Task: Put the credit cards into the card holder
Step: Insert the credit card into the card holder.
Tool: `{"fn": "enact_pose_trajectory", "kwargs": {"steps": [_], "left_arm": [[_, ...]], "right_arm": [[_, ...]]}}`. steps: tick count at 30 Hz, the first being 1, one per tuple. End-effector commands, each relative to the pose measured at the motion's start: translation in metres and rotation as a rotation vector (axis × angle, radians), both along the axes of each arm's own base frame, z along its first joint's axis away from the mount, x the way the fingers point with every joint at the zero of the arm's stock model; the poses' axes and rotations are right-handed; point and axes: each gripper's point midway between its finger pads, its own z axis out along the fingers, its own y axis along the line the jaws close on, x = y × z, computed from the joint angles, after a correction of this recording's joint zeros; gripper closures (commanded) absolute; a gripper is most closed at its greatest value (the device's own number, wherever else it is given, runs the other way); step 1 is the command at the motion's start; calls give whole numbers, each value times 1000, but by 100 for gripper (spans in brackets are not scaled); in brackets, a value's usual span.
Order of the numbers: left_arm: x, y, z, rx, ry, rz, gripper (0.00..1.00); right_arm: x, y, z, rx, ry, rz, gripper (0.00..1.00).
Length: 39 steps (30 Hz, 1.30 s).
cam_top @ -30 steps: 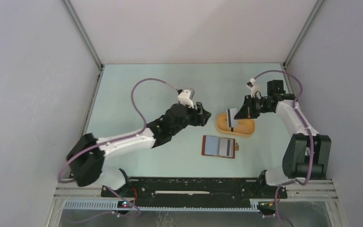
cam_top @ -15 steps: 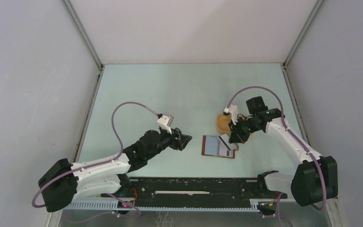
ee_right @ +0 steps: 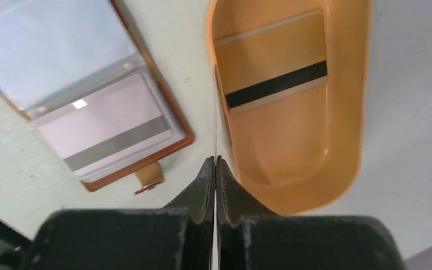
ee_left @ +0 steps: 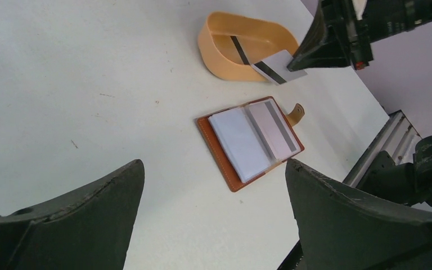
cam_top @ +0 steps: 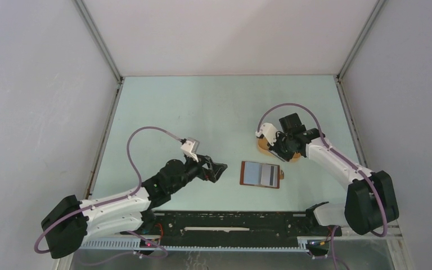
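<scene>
The card holder (cam_top: 261, 174) lies open and flat on the table, reddish-brown with clear sleeves; one sleeve holds a credit card (ee_right: 107, 132) with a grey stripe. My right gripper (ee_right: 216, 160) is shut on another credit card (ee_left: 275, 66), white with a dark stripe, seen edge-on in the right wrist view. It hangs between the holder's snap tab (ee_right: 149, 177) and the orange tray (ee_right: 337, 112). One more striped card (ee_right: 275, 62) lies inside the tray. My left gripper (ee_left: 215, 163) stands wide open and empty, left of the holder (ee_left: 250, 140).
The orange tray (cam_top: 263, 147) sits just behind the holder, half hidden by the right arm in the top view. A black rail (cam_top: 230, 222) runs along the near edge. Grey walls (cam_top: 45, 84) enclose the table on three sides.
The left arm pulled back toward the near edge and its jaws opened wider. The right gripper, still holding its card, came down by the holder, then shifted back beside the tray.
</scene>
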Motion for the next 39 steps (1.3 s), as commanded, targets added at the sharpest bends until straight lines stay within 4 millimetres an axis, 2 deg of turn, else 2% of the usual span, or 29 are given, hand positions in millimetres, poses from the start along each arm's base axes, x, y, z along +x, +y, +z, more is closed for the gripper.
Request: {"fn": "enact_pose_trajectory", "kwargs": {"steps": [1, 7, 10, 13, 17, 20, 22, 24, 28, 31, 33, 35, 39], "left_arm": [[-5, -6, 4, -35, -15, -49, 2], [-13, -21, -4, -73, 32, -119, 12], [-17, -31, -7, -111, 79, -154, 16], [-17, -39, -16, -130, 148, -152, 21], [-15, -44, -34, -135, 255, -113, 30], [-18, -48, -46, -106, 277, -93, 32], [-20, -53, -52, -79, 271, -92, 33], [-22, -60, -55, -63, 268, -103, 33], [-22, -74, -53, -84, 231, -107, 34], [-21, -82, -45, -135, 204, -104, 35], [-22, -84, -44, -135, 171, -104, 36], [-23, -89, -43, -81, 95, -118, 36], [-35, -104, -42, 99, -128, -210, 36]], "right_arm": [[33, -11, 5, -94, -138, 6, 100], [64, -20, 18, -116, -247, -25, 100], [75, -27, 26, -82, -240, -78, 100], [58, -17, 33, 10, -179, -74, 100], [5, 22, 48, 254, -12, -13, 100], [-38, 48, 58, 427, 155, 51, 100], [-62, 61, 57, 526, 295, 84, 100], [-75, 66, 51, 573, 422, 84, 100], [-79, 65, 41, 650, 627, 20, 100], [-71, 61, 37, 662, 650, -31, 100], [-65, 60, 41, 713, 655, -65, 100], [-57, 58, 47, 777, 677, -99, 100], [-46, 45, 45, 800, 706, -157, 100]]}}
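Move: Behind and to the left of the right hand, which holds a card in shut fingers, lies the open card holder, its middle about 6 cm back, 8 cm left and 7 cm below; the tray is some 4 cm straight ahead, about 6 cm down. From the wide-open left hand, the card holder is roughly 15 cm right, 1 cm ahead and 13 cm below, and the tray some 23 cm right, 11 cm ahead and 12 cm below. Pushing the tray forward with the held card, the right hand goes about 5 cm out, then reverses some 12 cm back and 8 cm left to the card holder, rising and dipping, its steep fingers swinging to slant leftward with the card still pinched. The left hand sinks, moves right and slightly back towards the holder's left edge, tilting down, then partly levelling as its fingers narrow. ##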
